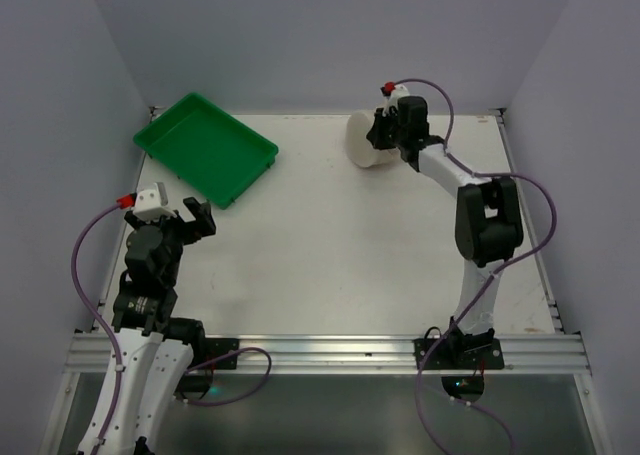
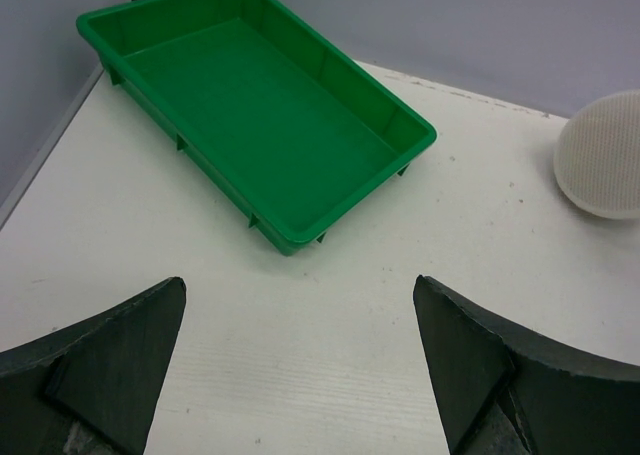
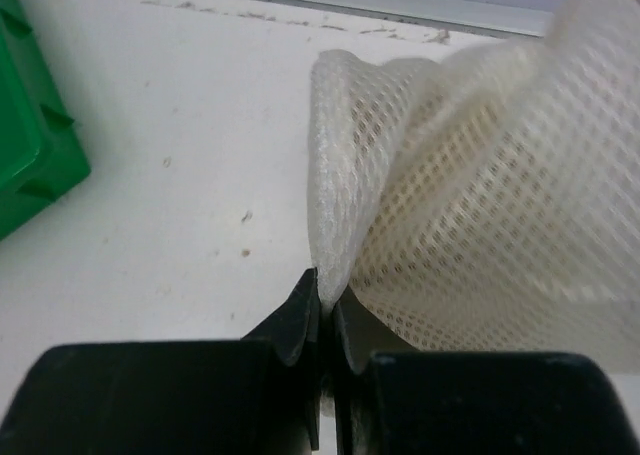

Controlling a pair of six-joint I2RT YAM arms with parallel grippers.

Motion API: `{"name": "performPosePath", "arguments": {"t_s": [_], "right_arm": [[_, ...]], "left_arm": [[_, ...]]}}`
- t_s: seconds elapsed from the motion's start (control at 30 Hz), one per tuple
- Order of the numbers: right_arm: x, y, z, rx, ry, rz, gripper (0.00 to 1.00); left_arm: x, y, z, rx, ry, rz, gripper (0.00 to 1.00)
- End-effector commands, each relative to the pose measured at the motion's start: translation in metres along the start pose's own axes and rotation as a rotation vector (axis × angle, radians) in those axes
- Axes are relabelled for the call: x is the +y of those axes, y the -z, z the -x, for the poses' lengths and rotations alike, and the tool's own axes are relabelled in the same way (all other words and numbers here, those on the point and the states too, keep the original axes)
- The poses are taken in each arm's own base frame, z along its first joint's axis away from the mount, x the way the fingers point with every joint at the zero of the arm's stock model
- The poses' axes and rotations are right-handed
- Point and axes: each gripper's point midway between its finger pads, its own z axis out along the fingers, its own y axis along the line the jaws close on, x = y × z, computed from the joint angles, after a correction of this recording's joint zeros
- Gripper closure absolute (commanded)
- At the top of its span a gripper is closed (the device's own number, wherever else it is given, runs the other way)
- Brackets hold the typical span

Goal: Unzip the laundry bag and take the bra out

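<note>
The cream-white mesh laundry bag (image 1: 366, 141) sits at the back of the table, right of centre, and shows at the right edge of the left wrist view as a pale mesh dome (image 2: 603, 155). My right gripper (image 1: 380, 127) is at the bag's right side, shut on a pinched fold of the bag's mesh (image 3: 340, 215), its tips (image 3: 327, 293) closed together on the fabric. My left gripper (image 1: 190, 215) hovers wide open over the left part of the table, nothing between its fingers (image 2: 460, 355). The bra, the zip and the lid drawing are hidden.
A green rectangular tray (image 1: 205, 147) lies at the back left, empty (image 2: 260, 115); its corner shows at the left of the right wrist view (image 3: 30, 145). Grey walls close in the table on three sides, with a metal rail (image 1: 330, 353) at the near edge.
</note>
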Motion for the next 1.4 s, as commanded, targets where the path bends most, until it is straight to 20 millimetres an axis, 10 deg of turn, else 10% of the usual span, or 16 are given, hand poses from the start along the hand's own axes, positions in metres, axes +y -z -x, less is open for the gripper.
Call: {"name": "performPosePath", "arguments": {"t_s": [0.0, 0.37, 0.53, 0.67, 0.7, 0.77, 1.0, 1.13, 1.37], "right_arm": [[0.025, 0.059, 0.034, -0.115, 0.224, -0.134, 1.00], [0.089, 0.169, -0.086, 0.013, 0.626, -0.383, 1.00], [0.163, 0.197, -0.157, 0.172, 0.557, -0.066, 0.95], [0.224, 0.230, -0.185, 0.247, 0.393, 0.230, 0.58], [0.232, 0.237, -0.184, 0.251, 0.371, 0.270, 0.32], [0.238, 0.250, -0.166, 0.229, 0.337, 0.286, 0.16], [0.183, 0.270, -0.110, 0.077, 0.178, 0.039, 0.08], [0.124, 0.269, -0.136, 0.126, -0.040, -0.142, 0.09], [0.094, 0.264, -0.173, 0.156, -0.185, -0.192, 0.11]], "left_arm": [[-0.006, 0.000, 0.008, -0.037, -0.005, -0.036, 0.00], [-0.010, 0.004, 0.007, -0.040, 0.008, -0.060, 0.00], [-0.013, 0.005, 0.007, -0.033, 0.010, -0.078, 0.00], [-0.014, 0.005, 0.005, -0.028, 0.008, -0.083, 0.00], [-0.015, 0.005, 0.005, -0.027, 0.006, -0.085, 0.00], [-0.015, 0.005, 0.005, -0.027, 0.006, -0.085, 0.00], [-0.014, 0.004, 0.004, -0.021, 0.004, -0.082, 0.00], [-0.013, 0.004, 0.003, -0.020, 0.004, -0.081, 0.00], [-0.016, 0.002, 0.000, -0.008, 0.002, -0.093, 0.00]]}}
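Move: The right hand pinches the laundry bag's mesh, the bag's middle some 5 cm ahead; the open middle patch of table where it is taken lies about 28 cm back, 4 cm left and 9 cm below. The green tray stands roughly 41 cm left and 2 cm farther out than the hand. From the left hand that patch is some 3 cm ahead, 36 cm right and 18 cm below. The right hand, keeping its pinch on the mesh, pulls the laundry bag back about 35 cm towards the base and drifts left, arching slightly up then down as its left side rolls under some 30 degrees and partly back. Opening wide, it lets go, rises about 8 cm while swinging right and turning clockwise, then sinks open-fingered beside the zipped end. ##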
